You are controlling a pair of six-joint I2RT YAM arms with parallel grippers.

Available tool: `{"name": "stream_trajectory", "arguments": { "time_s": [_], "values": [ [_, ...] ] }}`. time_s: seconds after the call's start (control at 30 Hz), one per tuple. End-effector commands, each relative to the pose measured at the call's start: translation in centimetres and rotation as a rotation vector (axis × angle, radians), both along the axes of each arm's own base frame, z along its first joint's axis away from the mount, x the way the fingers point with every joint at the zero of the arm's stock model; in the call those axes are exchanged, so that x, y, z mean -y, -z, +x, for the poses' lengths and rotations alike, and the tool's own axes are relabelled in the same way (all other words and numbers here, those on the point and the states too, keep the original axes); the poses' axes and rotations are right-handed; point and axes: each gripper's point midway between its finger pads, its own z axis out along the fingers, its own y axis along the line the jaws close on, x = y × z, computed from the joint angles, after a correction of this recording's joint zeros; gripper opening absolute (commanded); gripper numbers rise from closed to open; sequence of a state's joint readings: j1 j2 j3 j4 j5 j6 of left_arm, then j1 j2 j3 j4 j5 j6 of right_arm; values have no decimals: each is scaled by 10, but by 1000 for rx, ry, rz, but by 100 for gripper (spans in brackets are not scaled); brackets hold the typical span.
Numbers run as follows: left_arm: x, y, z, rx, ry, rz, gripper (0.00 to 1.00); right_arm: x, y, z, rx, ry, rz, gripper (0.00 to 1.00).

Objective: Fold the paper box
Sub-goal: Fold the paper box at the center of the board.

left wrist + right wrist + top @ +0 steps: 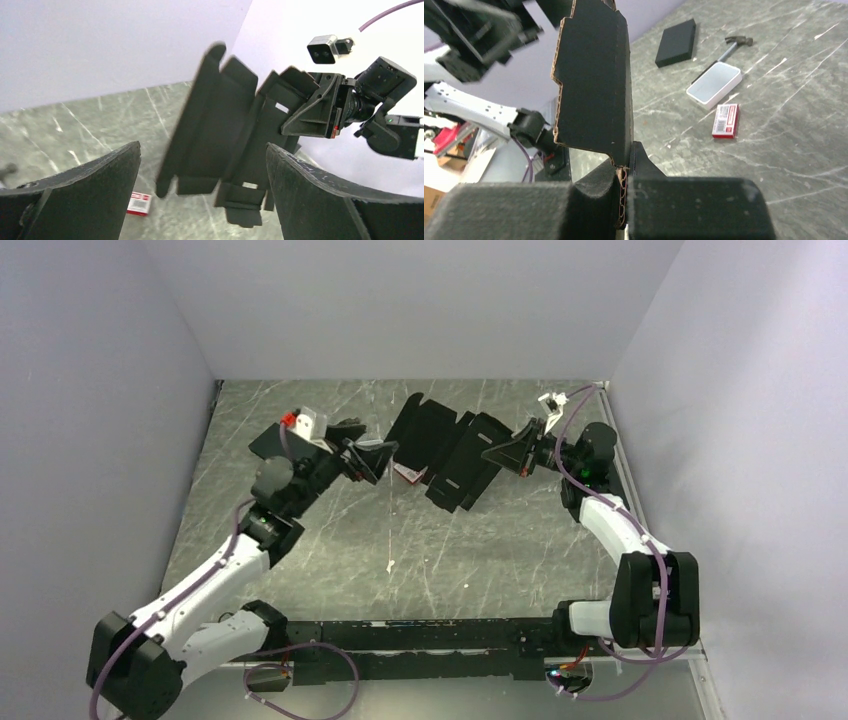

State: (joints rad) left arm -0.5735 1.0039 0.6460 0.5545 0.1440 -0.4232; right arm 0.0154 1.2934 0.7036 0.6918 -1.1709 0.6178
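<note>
The paper box [447, 448], a flat black die-cut cardboard with flaps and tabs, hangs tilted above the table. My right gripper [514, 453] is shut on its right edge; in the right wrist view the cardboard [594, 85] stands up out of the closed gripper [624, 172]. My left gripper [372, 452] is open just left of the box and apart from it. In the left wrist view the box [220, 130] hangs beyond the open gripper [202, 172], with the right gripper [312, 112] clamped on its far side.
A small red-and-white box [408, 473] lies on the table under the cardboard, also as the red-and-white box [725, 120]. Beyond it lie a silver-grey case [714, 85], a hammer [735, 45] and a plain black slab [676, 42]. Walls enclose the table.
</note>
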Motion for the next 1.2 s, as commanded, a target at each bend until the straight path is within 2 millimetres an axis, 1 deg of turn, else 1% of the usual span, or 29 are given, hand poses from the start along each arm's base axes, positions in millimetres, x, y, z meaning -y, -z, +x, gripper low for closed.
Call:
{"name": "stream_trajectory", "arguments": {
  "time_s": [0.0,0.07,0.17,0.33,0.5,0.57,0.6,0.67,0.77,0.83,0.87,0.93,0.97,1.0,1.07,1.1,1.13,1.17],
  "values": [
    [-9,6,-5,-14,81,210,99,0,-2,-12,113,-99,-80,0],
    [-7,10,-3,-26,121,238,99,0,-2,-13,123,-108,-98,0],
    [2,10,-2,-46,244,215,99,1,-1,-16,144,-133,-128,0],
    [24,15,-1,-86,471,178,100,1,-2,-20,174,-150,-140,0],
    [35,20,0,-89,558,126,99,1,0,-19,175,-152,-145,0],
    [39,20,-3,-96,605,96,90,1,0,-19,173,-152,-146,0],
    [41,22,-4,-106,631,84,84,1,1,-18,170,-150,-146,0],
    [46,25,-5,-131,670,55,65,1,2,-16,163,-139,-151,0],
    [52,32,-4,-164,707,15,44,1,4,-14,153,-134,-154,0],
    [57,37,-5,-176,721,11,33,2,5,-13,147,-129,-155,0],
    [60,39,-5,-178,722,15,25,2,6,-12,143,-125,-158,0],
    [63,42,-4,-191,713,27,7,3,9,-9,136,-112,-170,0],
    [63,43,-2,-194,693,33,3,3,10,-7,137,-106,-178,0],
    [62,43,0,-193,668,41,0,4,11,-5,134,-100,-187,2],
    [55,48,7,-176,580,89,0,6,12,-1,134,-92,-206,19],
    [50,47,6,-161,542,118,0,8,12,-1,141,-95,-216,28],
    [45,50,6,-151,507,143,0,8,11,-3,140,-103,-221,41],
    [41,52,5,-141,481,160,0,17,8,0,140,-86,-218,50]
  ]
}}
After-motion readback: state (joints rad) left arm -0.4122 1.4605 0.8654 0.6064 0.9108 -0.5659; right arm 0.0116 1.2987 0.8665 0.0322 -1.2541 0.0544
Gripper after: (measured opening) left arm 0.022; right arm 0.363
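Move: The left hand's open fingers are going for the left edge of the box's lid panel. The panel's middle is about 5 cm ahead, 6 cm right and some 4 cm below. The box tray lies about 15 cm right of the left hand, level fore and aft and 5 cm down. The card box is on the table, roughly 10 cm ahead, 4 cm right and 26 cm down. From the right hand, which pinches the tray, the lid panel lies 12 cm left and 4 cm ahead. Bring the left gripper, after a brief lift to the left, about 6 cm down and 6 cm right onto the lid panel, turning it clockwise some 35 degrees and tipping it slightly down; then close the fingers, pinching the panel's left edge from above and below. Keep the right pinch while easing down and a little back, fingertips dipping, and start opening only once the left has shut. ##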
